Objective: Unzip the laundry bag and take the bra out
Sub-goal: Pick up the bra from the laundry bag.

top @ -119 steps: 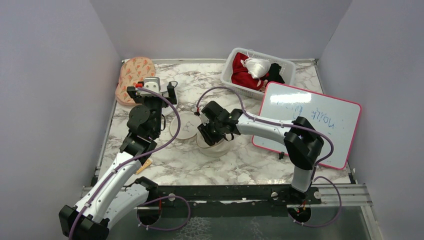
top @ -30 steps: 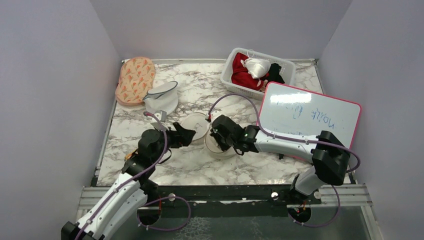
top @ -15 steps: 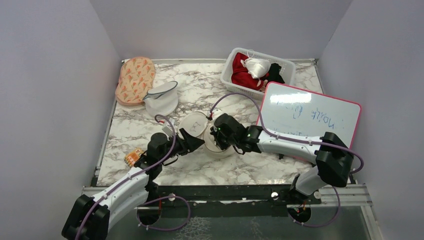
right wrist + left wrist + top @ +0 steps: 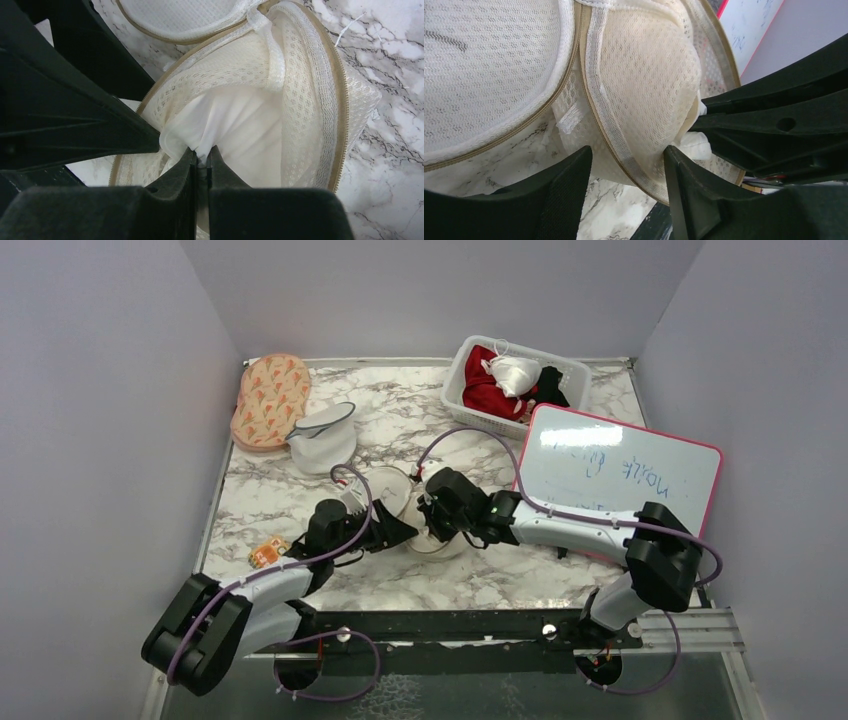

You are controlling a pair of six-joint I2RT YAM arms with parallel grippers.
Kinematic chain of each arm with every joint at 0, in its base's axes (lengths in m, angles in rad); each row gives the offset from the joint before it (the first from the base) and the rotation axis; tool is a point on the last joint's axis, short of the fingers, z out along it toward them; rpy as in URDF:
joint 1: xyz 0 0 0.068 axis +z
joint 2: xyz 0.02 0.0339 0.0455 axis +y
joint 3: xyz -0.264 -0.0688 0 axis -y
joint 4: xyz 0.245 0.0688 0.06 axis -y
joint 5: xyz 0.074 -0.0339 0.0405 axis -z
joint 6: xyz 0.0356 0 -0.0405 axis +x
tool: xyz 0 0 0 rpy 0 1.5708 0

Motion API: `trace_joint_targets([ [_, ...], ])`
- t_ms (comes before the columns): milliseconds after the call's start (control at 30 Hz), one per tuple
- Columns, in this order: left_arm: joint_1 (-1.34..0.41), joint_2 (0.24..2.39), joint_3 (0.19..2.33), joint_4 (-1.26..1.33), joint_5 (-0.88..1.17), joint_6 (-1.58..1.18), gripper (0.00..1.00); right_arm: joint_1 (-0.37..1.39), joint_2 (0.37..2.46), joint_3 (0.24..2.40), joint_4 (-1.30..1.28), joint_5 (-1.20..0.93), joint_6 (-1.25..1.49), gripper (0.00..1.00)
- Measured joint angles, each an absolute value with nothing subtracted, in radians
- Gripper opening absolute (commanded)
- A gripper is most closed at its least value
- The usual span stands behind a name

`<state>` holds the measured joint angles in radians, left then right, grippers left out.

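The laundry bag lies unzipped mid-table, its flat lid folded back and its cupped half gaping. Thin white cloth fills that half. My right gripper is inside the opening, shut on a bunched fold of the cloth; from above it sits over the bag. My left gripper straddles the near wall of the cupped half, one pad on each side of the mesh and zip rim, closing onto it. It reaches in low from the left. A bit of the cloth shows beside the right arm's black fingers.
An orange-patterned oval pouch and a white-and-grey round pouch lie at the back left. A white basket with a red garment stands at the back right. A pink-framed whiteboard lies at the right, a small orange item at the left.
The left arm has swung down from the back left, dropped low and reached to the bag, its jaws narrowing onto the bag's wall. The right gripper has closed further in the bag.
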<state>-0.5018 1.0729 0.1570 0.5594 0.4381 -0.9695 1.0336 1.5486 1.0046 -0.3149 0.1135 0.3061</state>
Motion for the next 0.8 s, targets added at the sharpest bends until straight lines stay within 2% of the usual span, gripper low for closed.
trace_joint_targets([
  [100,-0.505,1.107,0.153,0.594,0.452,-0.971,0.31,1.034,1.550,1.011,-0.317,0.113,0.312,0.01],
  [367,-0.506,1.156,0.145,0.651,0.458,-0.956,0.17,1.031,1.530,1.013,-0.324,0.078,0.336,0.01],
  [567,-0.506,1.160,0.136,0.669,0.460,-0.942,0.14,1.003,1.434,1.013,-0.317,-0.005,0.373,0.01],
  [800,-0.506,1.134,0.125,0.679,0.461,-0.940,0.05,0.963,1.361,1.000,-0.271,-0.084,0.399,0.01],
])
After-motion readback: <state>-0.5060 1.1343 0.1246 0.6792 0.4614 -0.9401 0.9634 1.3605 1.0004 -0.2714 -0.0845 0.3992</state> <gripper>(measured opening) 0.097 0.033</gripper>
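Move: The laundry bag's zip rim already runs between the left hand's half-open fingers, roughly 1 cm below the hand point. The bra, gripped by the right hand, is some 4 cm to the left hand's right and 1 cm farther out. The open lid lies about 9 cm ahead and 5 cm left of the left hand, near table height. From the right hand, the bag's body is straight below, centred some 3 cm down. The bag's zip rim is pinched as the left fingers, sinking about 1 cm, close nearly shut on it and stay there. The bra, still gripped by the right hand, is held almost still at first, then drawn quickly upward away from the bag, some 8 cm, the right hand rolling left side up by about 15 degrees. ##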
